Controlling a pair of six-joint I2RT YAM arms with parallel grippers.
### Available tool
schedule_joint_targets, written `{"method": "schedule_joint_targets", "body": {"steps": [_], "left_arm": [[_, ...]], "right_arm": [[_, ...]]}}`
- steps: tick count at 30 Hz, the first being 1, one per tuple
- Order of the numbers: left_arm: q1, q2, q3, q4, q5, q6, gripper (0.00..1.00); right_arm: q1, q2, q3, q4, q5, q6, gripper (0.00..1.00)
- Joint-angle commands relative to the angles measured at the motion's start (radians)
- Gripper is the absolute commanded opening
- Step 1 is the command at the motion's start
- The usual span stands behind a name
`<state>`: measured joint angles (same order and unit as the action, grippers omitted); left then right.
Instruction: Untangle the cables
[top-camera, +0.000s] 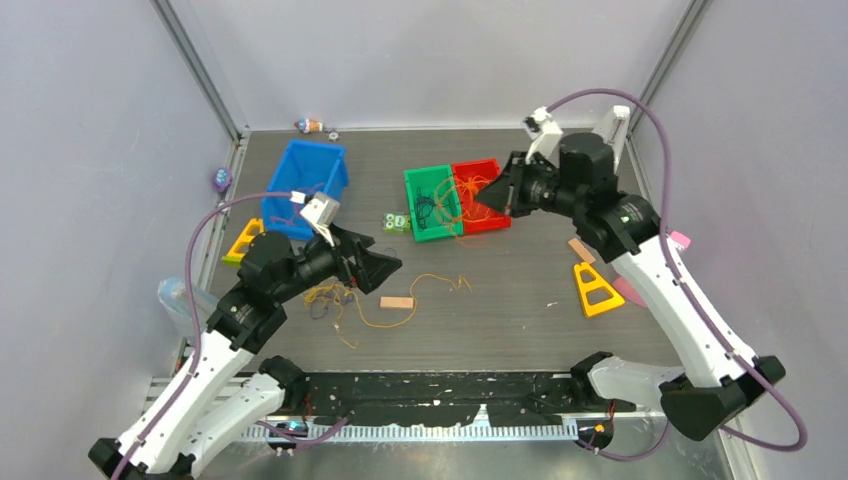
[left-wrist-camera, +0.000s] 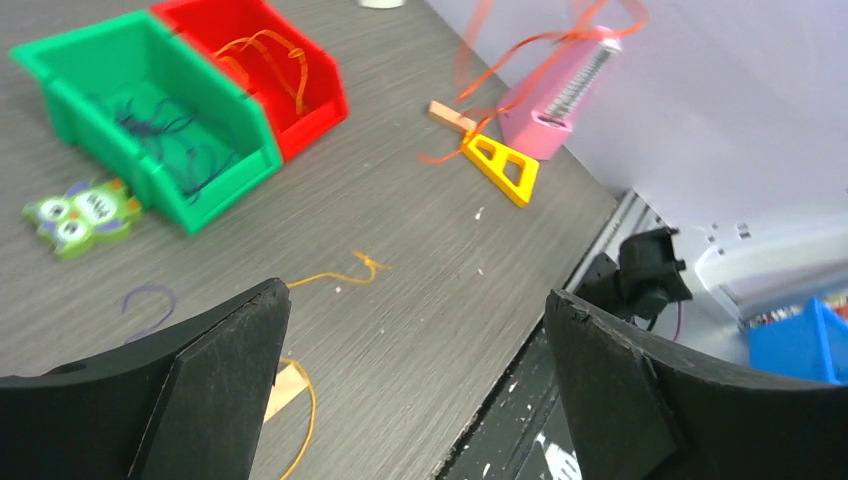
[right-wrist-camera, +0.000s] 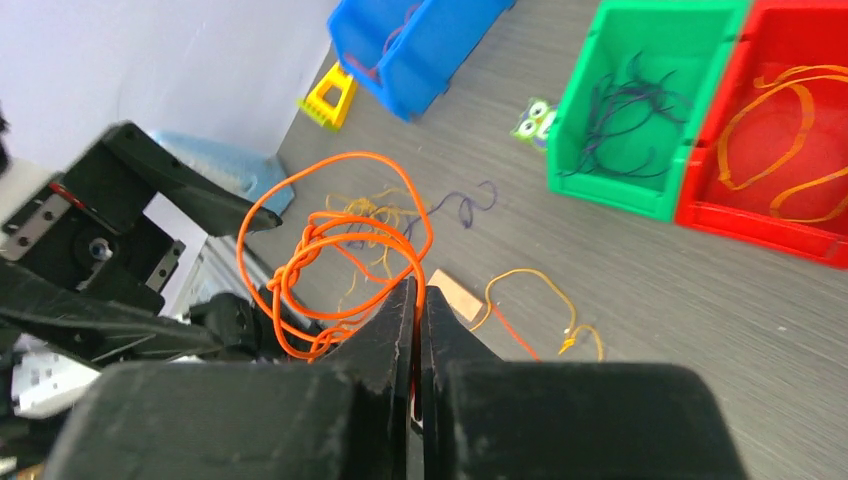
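Observation:
My right gripper (right-wrist-camera: 418, 292) is shut on an orange cable (right-wrist-camera: 300, 262), whose knotted loops hang in front of the fingers. In the top view that gripper (top-camera: 482, 201) hovers over the red bin (top-camera: 488, 226). My left gripper (top-camera: 388, 255) is open and holds nothing. It sits high over the table, its fingers (left-wrist-camera: 215, 380) wide apart. A yellow tangle (top-camera: 330, 295) and a long yellow cable (top-camera: 440, 281) lie on the table beside it. Dark purple cables (right-wrist-camera: 625, 95) lie in the green bin (right-wrist-camera: 610, 195), and orange strands (right-wrist-camera: 790, 120) lie in the red bin (right-wrist-camera: 760, 235).
A blue bin (top-camera: 305, 185) stands at the back left. Yellow triangle blocks (top-camera: 245, 240) (top-camera: 597, 288) lie on both sides. An owl toy (top-camera: 397, 222) sits left of the green bin. A wooden block (top-camera: 396, 302) lies inside the yellow cable's curve, and a loose purple strand (left-wrist-camera: 145, 300) lies nearby.

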<state>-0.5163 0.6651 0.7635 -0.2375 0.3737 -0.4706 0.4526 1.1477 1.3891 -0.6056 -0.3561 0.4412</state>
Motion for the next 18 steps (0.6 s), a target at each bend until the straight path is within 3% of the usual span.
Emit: {"method": "schedule_joint_targets", "body": {"steps": [1, 9, 18], "left_arm": [[-0.074, 0.045, 0.098, 0.107, -0.021, 0.107, 1.0], [-0.08, 0.143, 0.175, 0.12, 0.003, 0.092, 1.0], [-0.116, 0.217, 0.189, 0.112, 0.064, 0.077, 0.99]], "right_arm": [[0.11, 0.055, 0.029, 0.059, 0.022, -0.066, 0.05], [0.265, 0.142, 0.059, 0.048, 0.01, -0.151, 0.05], [0.308, 0.182, 0.069, 0.081, 0.004, -0.158, 0.05]]}}
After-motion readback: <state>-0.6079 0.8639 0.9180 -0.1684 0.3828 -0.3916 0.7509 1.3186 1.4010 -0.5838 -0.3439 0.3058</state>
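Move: The shut right gripper already holds the orange cable, and the open left gripper, where it is being carried, lies about 16 cm to its left, 8 cm back and 6 cm lower. From the left hand, the orange cable's loops hang roughly 13 cm to the right, 8 cm ahead and slightly higher. Far below the left hand, the wooden block lies about 8 cm ahead with no sideways offset, and the green bin some 32 cm ahead and 7 cm right. The right arm carries the orange cable towards the open left gripper, going about 9 cm left while sinking some 5 cm and drawing back 4 cm, easing off at the end as the hand turns roughly 20 degrees counter-clockwise and keeps its pinch. The left hand comes to meet it, shifting about 4 cm right and rising some 3 cm, with its fingers staying wide open and not yet closing on the cable. ##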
